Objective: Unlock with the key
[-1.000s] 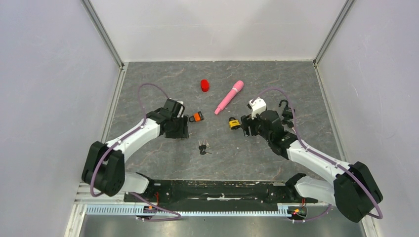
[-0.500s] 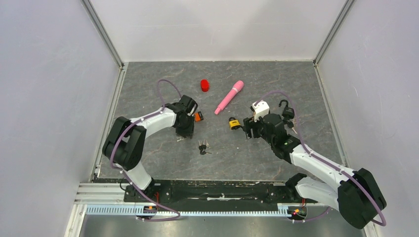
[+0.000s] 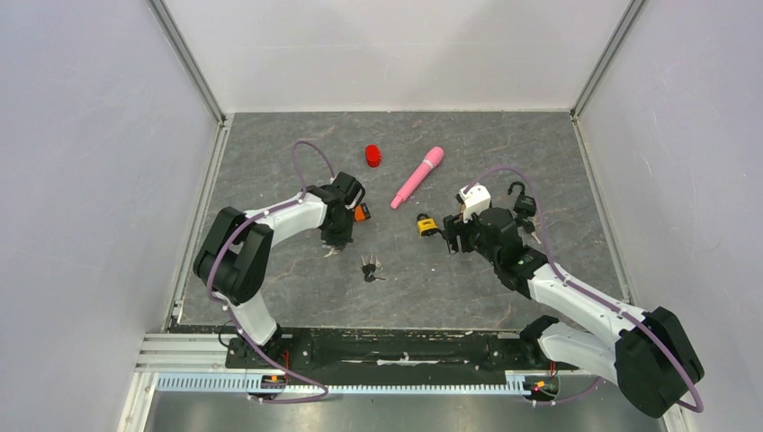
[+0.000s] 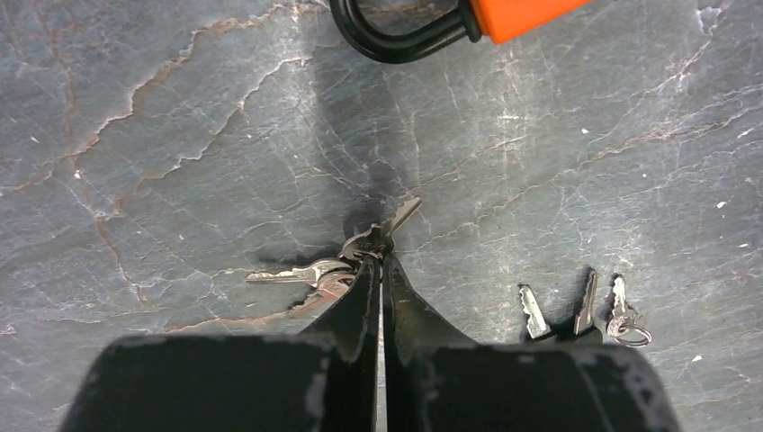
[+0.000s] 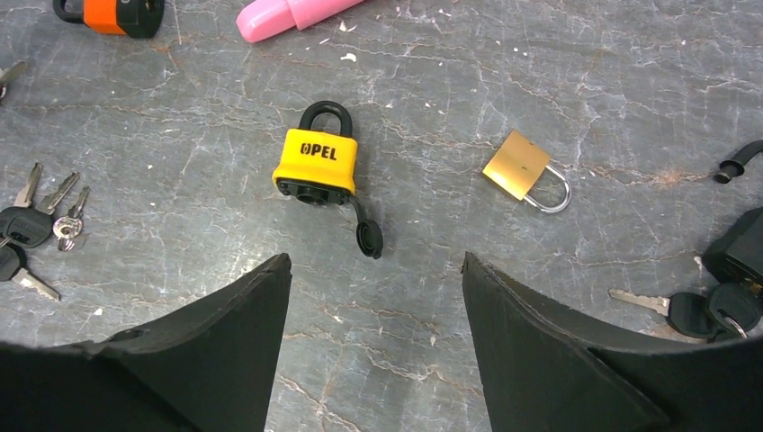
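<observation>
A bunch of silver keys (image 4: 301,273) lies on the dark stone table, its ring under the tips of my left gripper (image 4: 378,258). The jaws are pressed together on that ring. From above, the left gripper (image 3: 333,243) points down just below an orange padlock (image 3: 361,213), whose black shackle (image 4: 396,40) shows at the top of the left wrist view. My right gripper (image 5: 376,261) hangs open above bare table, just short of a yellow padlock (image 5: 315,162) with its keyhole cap hanging loose.
A second bunch of black-headed keys (image 3: 369,268) lies between the arms. A brass padlock (image 5: 515,165), a black padlock (image 3: 522,205) with keys (image 5: 693,310), a pink cylinder (image 3: 418,176) and a red cap (image 3: 372,156) lie farther out.
My left gripper has dropped from beside the orange padlock onto the silver keys and closed on their ring. The right arm has shifted slightly and stays open.
</observation>
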Available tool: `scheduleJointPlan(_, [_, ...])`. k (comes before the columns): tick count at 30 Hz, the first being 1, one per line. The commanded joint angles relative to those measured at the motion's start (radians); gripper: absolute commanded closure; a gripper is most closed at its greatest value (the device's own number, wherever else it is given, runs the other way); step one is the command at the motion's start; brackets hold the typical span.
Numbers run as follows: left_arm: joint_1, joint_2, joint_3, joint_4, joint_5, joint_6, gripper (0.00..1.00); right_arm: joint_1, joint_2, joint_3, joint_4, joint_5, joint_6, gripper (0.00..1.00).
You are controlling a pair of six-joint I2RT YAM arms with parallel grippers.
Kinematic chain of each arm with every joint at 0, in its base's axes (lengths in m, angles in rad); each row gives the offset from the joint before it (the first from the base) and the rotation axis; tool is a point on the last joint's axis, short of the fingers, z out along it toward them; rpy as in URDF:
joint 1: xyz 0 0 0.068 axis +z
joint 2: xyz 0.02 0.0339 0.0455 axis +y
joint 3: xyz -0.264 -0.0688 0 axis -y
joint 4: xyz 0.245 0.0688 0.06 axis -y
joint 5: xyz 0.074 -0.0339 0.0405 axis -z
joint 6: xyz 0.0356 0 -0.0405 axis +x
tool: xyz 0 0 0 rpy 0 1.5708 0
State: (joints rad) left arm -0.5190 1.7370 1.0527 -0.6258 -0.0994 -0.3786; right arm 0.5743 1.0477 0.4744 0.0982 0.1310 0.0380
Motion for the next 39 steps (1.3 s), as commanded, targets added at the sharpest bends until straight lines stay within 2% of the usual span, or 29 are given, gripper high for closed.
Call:
scheduleJointPlan(1, [-0.018, -0.018, -0.001, -0.008, 0.014, 0.018, 0.98, 0.002, -0.029, -0.011, 0.052, -0.055, 0.023, 0.28])
scheduleJointPlan(5, [-0.02, -0.11, -0.05, 0.061, 0.094, -0.03, 0.98, 0.004, -0.035, -0.025, 0.097, -0.178, 0.063, 0.28])
scheduleJointPlan(9, [-0.021, -0.182, -0.145, 0.182, 0.242, -0.125, 0.98, 0.003, -0.034, -0.039, 0.123, -0.228, 0.099, 0.29])
scheduleJointPlan(13, [-0.021, -0.251, -0.207, 0.237, 0.258, -0.18, 0.98, 0.003, -0.031, -0.04, 0.144, -0.282, 0.125, 0.29])
scheduleJointPlan(14, [-0.021, -0.26, -0.206, 0.225, 0.24, -0.179, 0.95, 0.004, -0.029, -0.04, 0.149, -0.293, 0.13, 0.29])
scheduleJointPlan(18, [-0.02, -0.295, -0.187, 0.18, 0.182, -0.163, 0.65, 0.004, -0.018, -0.042, 0.159, -0.307, 0.144, 0.29])
scheduleJointPlan(20, [-0.019, -0.301, -0.175, 0.156, 0.164, -0.155, 0.55, 0.004, -0.011, -0.039, 0.16, -0.312, 0.148, 0.29])
scheduleJointPlan(25, [-0.016, -0.28, -0.144, 0.12, 0.104, -0.144, 0.53, 0.003, -0.005, -0.043, 0.163, -0.313, 0.157, 0.29])
scheduleJointPlan(35, [-0.019, -0.152, -0.122, 0.115, 0.103, -0.143, 0.53, 0.004, 0.0, -0.048, 0.149, -0.303, 0.156, 0.29])
scheduleJointPlan(39, [-0.029, -0.136, -0.128, 0.093, 0.071, -0.144, 0.48, 0.003, 0.009, -0.048, 0.149, -0.302, 0.155, 0.29])
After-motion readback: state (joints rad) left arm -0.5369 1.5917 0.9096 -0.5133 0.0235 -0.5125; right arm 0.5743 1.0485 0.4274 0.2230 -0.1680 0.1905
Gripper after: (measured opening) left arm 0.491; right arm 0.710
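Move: Shut on the silver keys at table level, the left hand has them right at its fingertips. From it, the black-headed keys lie about 6 cm to the right and 5 cm nearer the base, and the orange padlock 7 cm ahead and 4 cm to the right. For the open right hand, the silver keys are some 22 cm to its left, 2 cm back and 10 cm below; the yellow padlock is about 5 cm left, 3 cm ahead and 9 cm down. Carrying the silver keys right and back towards the black-headed keys, about 5 cm in all and rising slightly, the left hand rolls some 15 degrees so its fingertips swing right, then opens halfway and lets go. It climbs a little more, eases forward, then sinks nearly 3 cm over them, fingers open. The empty right hand shifts 5 cm left and slightly back, turning counter-clockwise. ##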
